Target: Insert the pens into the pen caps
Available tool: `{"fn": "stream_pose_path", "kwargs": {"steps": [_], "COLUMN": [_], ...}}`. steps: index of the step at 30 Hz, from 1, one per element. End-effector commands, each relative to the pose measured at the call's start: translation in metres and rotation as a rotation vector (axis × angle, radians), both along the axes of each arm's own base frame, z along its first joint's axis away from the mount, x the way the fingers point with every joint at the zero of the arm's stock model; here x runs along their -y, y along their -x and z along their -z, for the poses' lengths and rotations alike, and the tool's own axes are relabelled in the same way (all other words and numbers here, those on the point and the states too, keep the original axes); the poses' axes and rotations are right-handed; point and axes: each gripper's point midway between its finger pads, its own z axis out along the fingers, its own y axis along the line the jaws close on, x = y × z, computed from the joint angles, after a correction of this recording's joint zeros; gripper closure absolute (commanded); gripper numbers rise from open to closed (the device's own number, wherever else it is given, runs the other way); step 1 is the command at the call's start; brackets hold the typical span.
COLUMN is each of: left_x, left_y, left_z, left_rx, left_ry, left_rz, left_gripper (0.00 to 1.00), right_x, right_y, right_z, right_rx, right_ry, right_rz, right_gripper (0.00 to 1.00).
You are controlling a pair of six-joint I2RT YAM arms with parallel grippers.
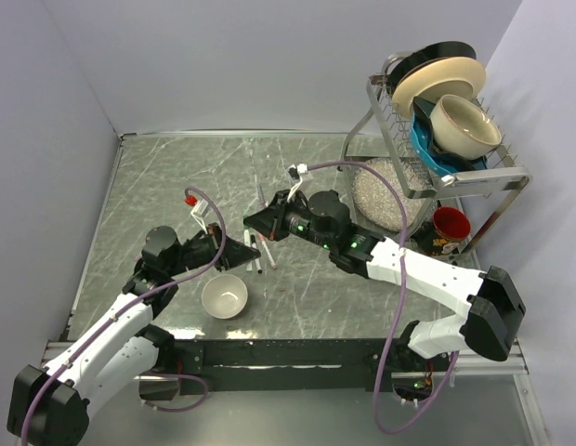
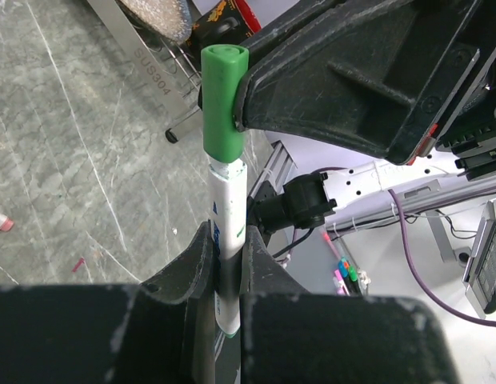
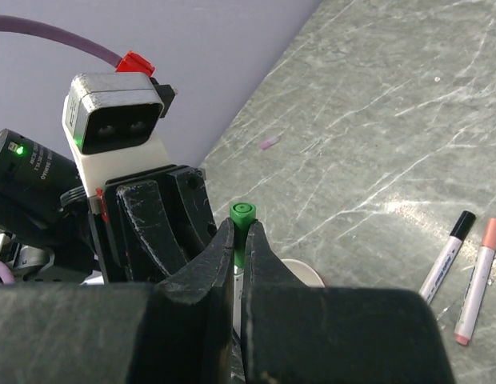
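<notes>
A white pen [image 2: 229,204] stands upright between my left gripper's [image 2: 230,250] jaws, which are shut on its barrel. The green pen cap [image 2: 224,100] sits on the pen's upper end. My right gripper [image 3: 242,234] is shut on that green cap [image 3: 242,218], its finger pressing the cap's side in the left wrist view. In the top view the two grippers meet tip to tip, left [image 1: 238,249] and right [image 1: 258,223], above the table's middle. Two more pens lie side by side on the table, one with a black end [image 3: 446,258] and one with a pink-red end [image 3: 478,282].
A white bowl [image 1: 224,296] stands just in front of the grippers. A dish rack [image 1: 437,121] with plates and bowls, a round, speckled white thing [image 1: 381,190] and a red cup [image 1: 451,223] fill the back right. A small pink piece [image 3: 270,142] lies near the left wall.
</notes>
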Motion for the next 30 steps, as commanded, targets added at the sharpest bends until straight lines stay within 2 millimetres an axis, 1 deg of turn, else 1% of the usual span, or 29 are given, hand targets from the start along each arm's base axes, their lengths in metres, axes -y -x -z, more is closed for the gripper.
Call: {"fn": "stream_pose_path", "kwargs": {"steps": [1,3,5,6,7,8,10,12,13,15,17,18,19,20,21,22,23,25,30], "left_x": [0.0,-0.001,-0.002,-0.001,0.0,0.0,0.0,0.0,0.0,0.0,0.0,-0.001,-0.001,-0.001,-0.002,-0.002,-0.003,-0.003,-0.002], "left_y": [-0.004,-0.008,-0.011,-0.012,-0.013,-0.013,-0.014,-0.013,-0.012,-0.009,-0.005,-0.003,-0.002,0.001,0.004,0.006,0.009,0.016,0.031], "left_z": [-0.024,-0.024,-0.022,-0.021,-0.023,-0.022,-0.025,-0.026,-0.03,-0.036,-0.038,-0.041,-0.041,-0.042,-0.046,-0.045,-0.046,-0.049,-0.054], "left_rx": [0.102,0.106,0.109,0.106,0.109,0.11,0.128,0.139,0.16,0.182,0.204,0.212,0.226,0.236,0.252,0.26,0.266,0.287,0.32], "left_ry": [0.027,0.018,0.005,0.002,0.001,-0.002,-0.009,-0.018,-0.019,-0.022,-0.028,-0.032,-0.04,-0.043,-0.043,-0.051,-0.053,-0.047,-0.034], "left_rz": [-0.013,-0.036,-0.046,-0.046,-0.043,-0.042,-0.038,-0.032,-0.021,-0.009,0.007,0.011,0.015,0.029,0.034,0.044,0.054,0.083,0.153], "left_gripper": [0.99,0.99,0.99,0.99,0.99,0.99,0.99,0.99,0.99,0.99,0.99,0.99,0.99,0.99,0.99,0.99,0.99,0.99,0.99], "right_x": [0.006,0.005,0.007,0.004,0.006,0.007,0.007,0.007,0.007,0.01,0.013,0.016,0.018,0.019,0.021,0.022,0.023,0.024,0.023], "right_y": [0.008,0.015,0.016,0.023,0.021,0.023,0.027,0.031,0.031,0.031,0.031,0.032,0.032,0.033,0.034,0.034,0.034,0.034,0.032], "right_z": [-0.013,-0.007,0.001,0.006,0.007,0.013,0.013,0.01,0.009,0.003,-0.004,-0.011,-0.015,-0.019,-0.025,-0.029,-0.036,-0.043,-0.063], "right_rx": [0.037,0.027,0.005,-0.003,-0.008,-0.023,-0.033,-0.027,-0.029,-0.029,-0.018,-0.006,0.004,0.01,0.021,0.04,0.049,0.074,0.111], "right_ry": [-0.035,-0.03,-0.004,0.01,0.016,0.03,0.022,0.012,0.01,0.005,-0.002,-0.015,-0.02,-0.023,-0.032,-0.029,-0.031,-0.023,-0.02], "right_rz": [0.011,-0.001,0.032,0.029,0.055,0.058,0.048,0.029,0.029,0.036,0.043,0.047,0.049,0.05,0.051,0.046,0.05,0.045,0.041], "right_gripper": [1.0,1.0,1.0,1.0,1.0,1.0,0.99,0.93,0.87,0.84,0.76,0.7,0.56,0.51,0.49,0.44,0.42,0.4,0.38]}}
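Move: My left hand holds the white pen upright, with the green cap, not quite seated, on its top about 7 cm straight above that hand. My right fingers pinch the cap; the pen's middle is about 5 cm straight below my right hand. On the table, some 20 cm below my left hand, the black marker lies about 12 cm ahead and 1 cm left, the orange marker 12 cm ahead and 2 cm right, and the bowl level with the hand, 8 cm left. I draw my right hand back about 3.5 cm and down 2, the fingers still shut at first, then open them wide to free the cap, rising again some 4 cm and easing right. My left hand keeps its grip on the pen, dips slightly forward, then lifts about 4 cm and comes back, tipping the pen's top back some 15 degrees. ##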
